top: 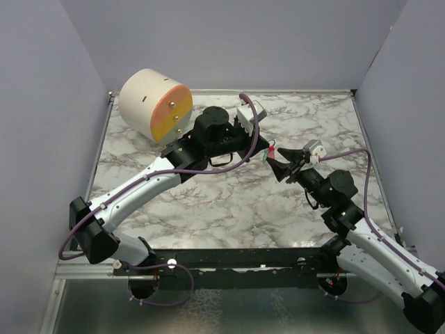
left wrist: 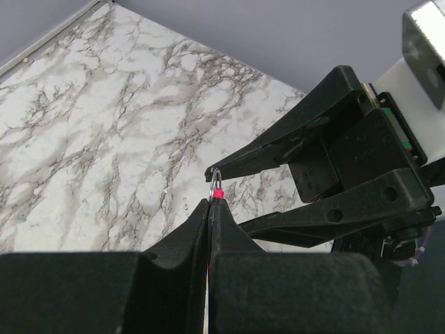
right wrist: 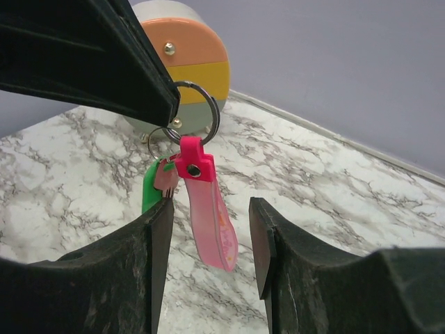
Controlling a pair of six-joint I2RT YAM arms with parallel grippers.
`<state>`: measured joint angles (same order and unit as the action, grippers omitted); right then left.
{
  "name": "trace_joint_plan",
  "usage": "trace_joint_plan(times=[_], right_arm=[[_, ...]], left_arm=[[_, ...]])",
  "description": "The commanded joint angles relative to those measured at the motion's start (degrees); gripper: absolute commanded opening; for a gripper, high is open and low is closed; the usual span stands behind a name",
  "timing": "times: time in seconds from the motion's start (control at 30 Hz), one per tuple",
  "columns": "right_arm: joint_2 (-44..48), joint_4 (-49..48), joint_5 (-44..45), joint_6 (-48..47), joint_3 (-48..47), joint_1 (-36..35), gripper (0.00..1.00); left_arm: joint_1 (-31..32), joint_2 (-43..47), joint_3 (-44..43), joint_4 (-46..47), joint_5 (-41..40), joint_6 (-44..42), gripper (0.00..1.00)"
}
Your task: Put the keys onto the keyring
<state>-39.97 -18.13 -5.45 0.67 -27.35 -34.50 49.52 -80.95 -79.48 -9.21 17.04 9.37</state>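
Observation:
My left gripper (top: 266, 148) is shut on the keyring (right wrist: 200, 104), pinching the silvery ring so that it hangs above the marble table. In the left wrist view only the ring's top and a red bit (left wrist: 218, 191) stick out of the closed fingertips (left wrist: 208, 209). The slim pink tag (right wrist: 211, 223) dangles from the ring between the fingers of my right gripper (right wrist: 208, 209), which stands open and touches nothing. The green key (right wrist: 151, 189) hangs from a smaller ring (right wrist: 157, 139) beside the tag, just behind my right gripper's left finger (right wrist: 149, 243).
A cream cylinder with an orange and yellow face (top: 154, 103) lies at the back left of the marble table (top: 229, 202). Grey walls close in the table on three sides. The two arms meet right of centre.

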Motion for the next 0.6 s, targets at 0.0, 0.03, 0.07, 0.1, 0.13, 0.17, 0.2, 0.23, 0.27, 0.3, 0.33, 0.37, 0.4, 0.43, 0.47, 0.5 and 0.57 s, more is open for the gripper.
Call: trace_joint_plan(times=[0.0, 0.03, 0.07, 0.1, 0.13, 0.17, 0.2, 0.23, 0.27, 0.3, 0.33, 0.37, 0.4, 0.43, 0.47, 0.5, 0.57], right_arm=[[-0.75, -3.04, 0.18, -0.82, 0.70, -0.30, 0.48], [-1.04, -3.38, 0.18, -0.82, 0.76, -0.30, 0.48], [-1.34, -3.66, 0.29, -0.84, 0.85, -0.30, 0.48], [-1.52, -3.93, 0.50, -0.84, 0.94, -0.28, 0.48], [-1.73, -4.19, 0.71, -0.84, 1.07, -0.30, 0.48], [-1.92, -4.48, 0.97, -0.91, 1.15, -0.30, 0.47], [-2.05, -4.77, 1.17, -0.93, 1.30, -0.30, 0.47], [-2.20, -5.01, 1.41, -0.91, 1.40, -0.30, 0.46], [-2.36, -5.13, 1.74, -0.93, 1.49, -0.29, 0.44], [-2.40, -5.28, 1.98, -0.86, 1.51, -0.30, 0.41], [-2.55, -5.38, 2.21, -0.87, 1.60, -0.30, 0.38], [-2.61, -5.50, 2.52, -0.92, 1.68, -0.30, 0.34], [-2.59, -5.59, 2.96, -0.93, 1.81, -0.26, 0.30], [-2.58, -5.74, 3.30, -0.91, 1.90, -0.30, 0.27], [-2.53, -5.84, 3.58, -0.93, 1.99, -0.30, 0.25], [-2.45, -5.78, 3.86, -0.89, 2.04, -0.30, 0.23], [-2.14, -5.70, 4.35, -0.98, 2.11, -0.30, 0.21]], left_arm=[[0.01, -0.48, -2.69, -1.22, 2.08, 0.90, 0.00], [0.04, -0.44, -2.76, -1.36, 2.15, 1.06, 0.00], [0.05, -0.52, -2.78, -1.60, 2.30, 1.17, 0.00], [0.05, -0.57, -2.78, -1.66, 2.43, 1.32, 0.00], [0.05, -0.53, -2.78, -1.83, 2.66, 1.46, 0.00], [0.05, -0.53, -2.69, -1.97, 3.06, 1.64, 0.00], [0.11, -0.60, -2.65, -2.11, 3.23, 1.82, 0.00], [0.14, -0.59, -2.57, -2.20, 3.30, 2.00, 0.00], [0.14, -0.54, -2.53, -2.38, 3.23, 2.17, 0.00], [0.23, -0.52, -2.40, -2.43, 3.21, 2.29, 0.00], [0.23, -0.49, -2.28, -2.48, 3.06, 2.39, 0.00], [0.35, -0.44, -2.19, -2.54, 2.90, 2.45, 0.00], [0.33, -0.41, -2.17, -2.65, 2.88, 2.49, 0.00], [0.35, -0.38, -2.23, -2.77, 2.76, 2.50, 0.00], [0.34, -0.42, -2.37, -3.00, 2.67, 2.52, 0.00], [0.35, -0.53, -2.61, -3.23, 2.58, 2.50, 0.00], [0.38, -0.81, -3.05, -3.84, 2.40, 2.46, 0.00]])
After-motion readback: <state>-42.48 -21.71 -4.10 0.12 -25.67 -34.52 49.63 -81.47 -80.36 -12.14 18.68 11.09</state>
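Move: The keyring's pink tag hangs about 2 cm ahead and 1 cm to the left of the right hand, level with the half-open fingertips. The green key hangs some 2 cm ahead and 3 cm to the left; the metal ring is about 3 cm ahead, 2 cm left and 4 cm up. From the left hand, which already pinches the ring, the tag lies about 1 cm ahead, 2 cm right and 4 cm below. Right fingers ease about 1 cm down and 1 cm forward, closing around the pink tag; left keeps the ring. ##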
